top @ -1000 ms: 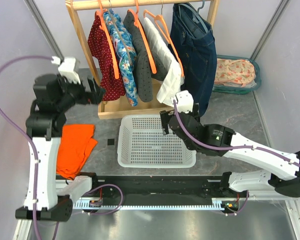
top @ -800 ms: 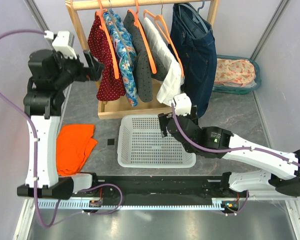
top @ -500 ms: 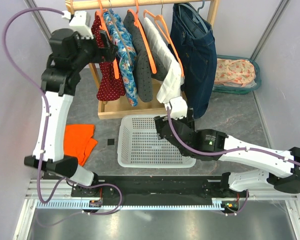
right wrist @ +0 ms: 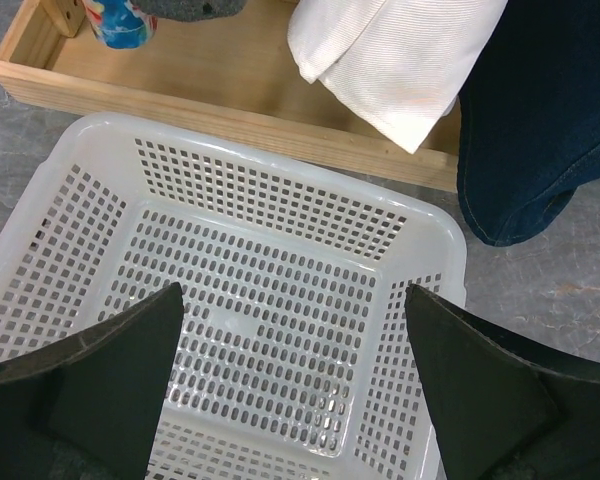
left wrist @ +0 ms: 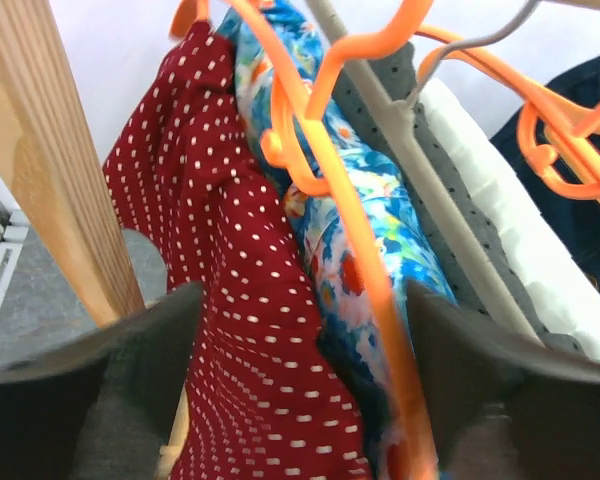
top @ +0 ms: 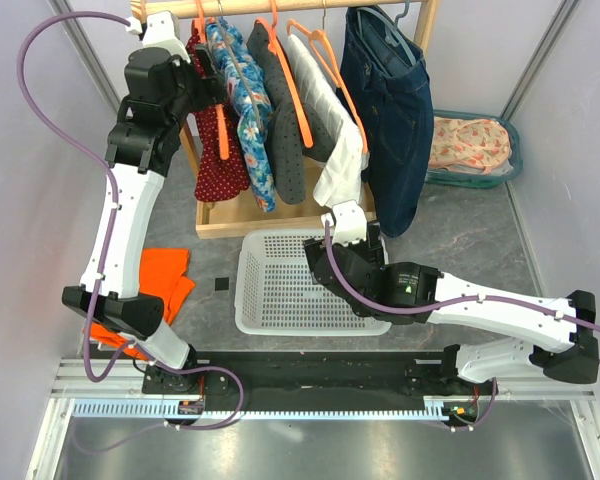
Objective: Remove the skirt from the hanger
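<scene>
The skirt (top: 218, 150) is dark red with white dots and hangs on an orange hanger (top: 212, 70) at the left end of the wooden rail (top: 280, 8). My left gripper (top: 202, 75) is raised to the top of it. In the left wrist view the gripper (left wrist: 300, 390) is open. The skirt (left wrist: 240, 300), the orange hanger arm (left wrist: 370, 260) and part of a blue floral garment (left wrist: 380, 220) lie between the jaws. My right gripper (top: 325, 262) hovers open over the white basket (top: 250, 300), nothing between its fingers (right wrist: 290, 380).
The rail also holds a grey dotted garment (top: 285, 130), a white one (top: 335, 150) and jeans (top: 390, 110). The rack's wooden post (left wrist: 50, 170) stands just left of my left gripper. An orange cloth (top: 165, 275) lies at the left. A teal tray (top: 475, 145) sits at the right.
My left arm has risen from beside the skirt's middle to the top of the red skirt, jaws now around it. The right gripper drifted slightly left over the basket.
</scene>
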Robot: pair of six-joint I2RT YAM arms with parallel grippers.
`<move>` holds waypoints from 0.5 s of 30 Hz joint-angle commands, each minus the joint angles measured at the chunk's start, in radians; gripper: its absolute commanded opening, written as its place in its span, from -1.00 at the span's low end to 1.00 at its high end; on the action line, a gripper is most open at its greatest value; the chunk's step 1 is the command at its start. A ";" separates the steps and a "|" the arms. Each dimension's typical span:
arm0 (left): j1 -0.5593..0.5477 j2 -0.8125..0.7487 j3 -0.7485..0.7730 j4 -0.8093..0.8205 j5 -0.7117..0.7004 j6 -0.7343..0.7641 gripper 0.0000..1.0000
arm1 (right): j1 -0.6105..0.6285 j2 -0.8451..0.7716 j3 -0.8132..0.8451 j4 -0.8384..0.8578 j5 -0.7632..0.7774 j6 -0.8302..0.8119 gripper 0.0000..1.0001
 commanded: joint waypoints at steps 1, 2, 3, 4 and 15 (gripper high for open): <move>0.000 -0.049 -0.074 0.081 -0.076 -0.016 0.23 | 0.007 -0.003 -0.001 0.025 0.036 0.013 0.96; 0.000 -0.056 -0.083 0.084 -0.079 -0.012 0.15 | 0.007 -0.003 -0.001 0.027 0.036 0.015 0.96; 0.000 -0.060 -0.098 0.092 -0.081 -0.007 0.10 | 0.005 -0.003 -0.003 0.025 0.039 0.015 0.96; -0.002 -0.063 -0.104 0.093 -0.090 0.000 0.08 | 0.007 -0.005 -0.004 0.027 0.041 0.018 0.96; 0.000 -0.024 -0.075 0.121 -0.096 0.019 -0.32 | 0.005 -0.017 -0.018 0.025 0.044 0.025 0.92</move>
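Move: The orange hanger arm carrying the red dotted skirt runs roughly 3 cm below the left hand and about 2 cm to its right, some 1 cm farther ahead. From this hand the skirt's middle hangs about 17 cm below and 3 cm ahead, level sideways; the blue floral shirt lies 6 cm right, 1 cm ahead and 17 cm down; the wooden post is 9 cm left and 5 cm ahead. From the right hand, the hanger arm is about 25 cm ahead, 22 cm left and 17 cm up. Down by some 2.5 cm, edging about 1 cm left, the left hand settles over the orange hanger arm above the red dotted skirt, then all but stops. Its fingers close from nearly wide to about half open, bringing the hanger arm between them; the right-hand finger seems to push it left. The wrist hardly turns. ##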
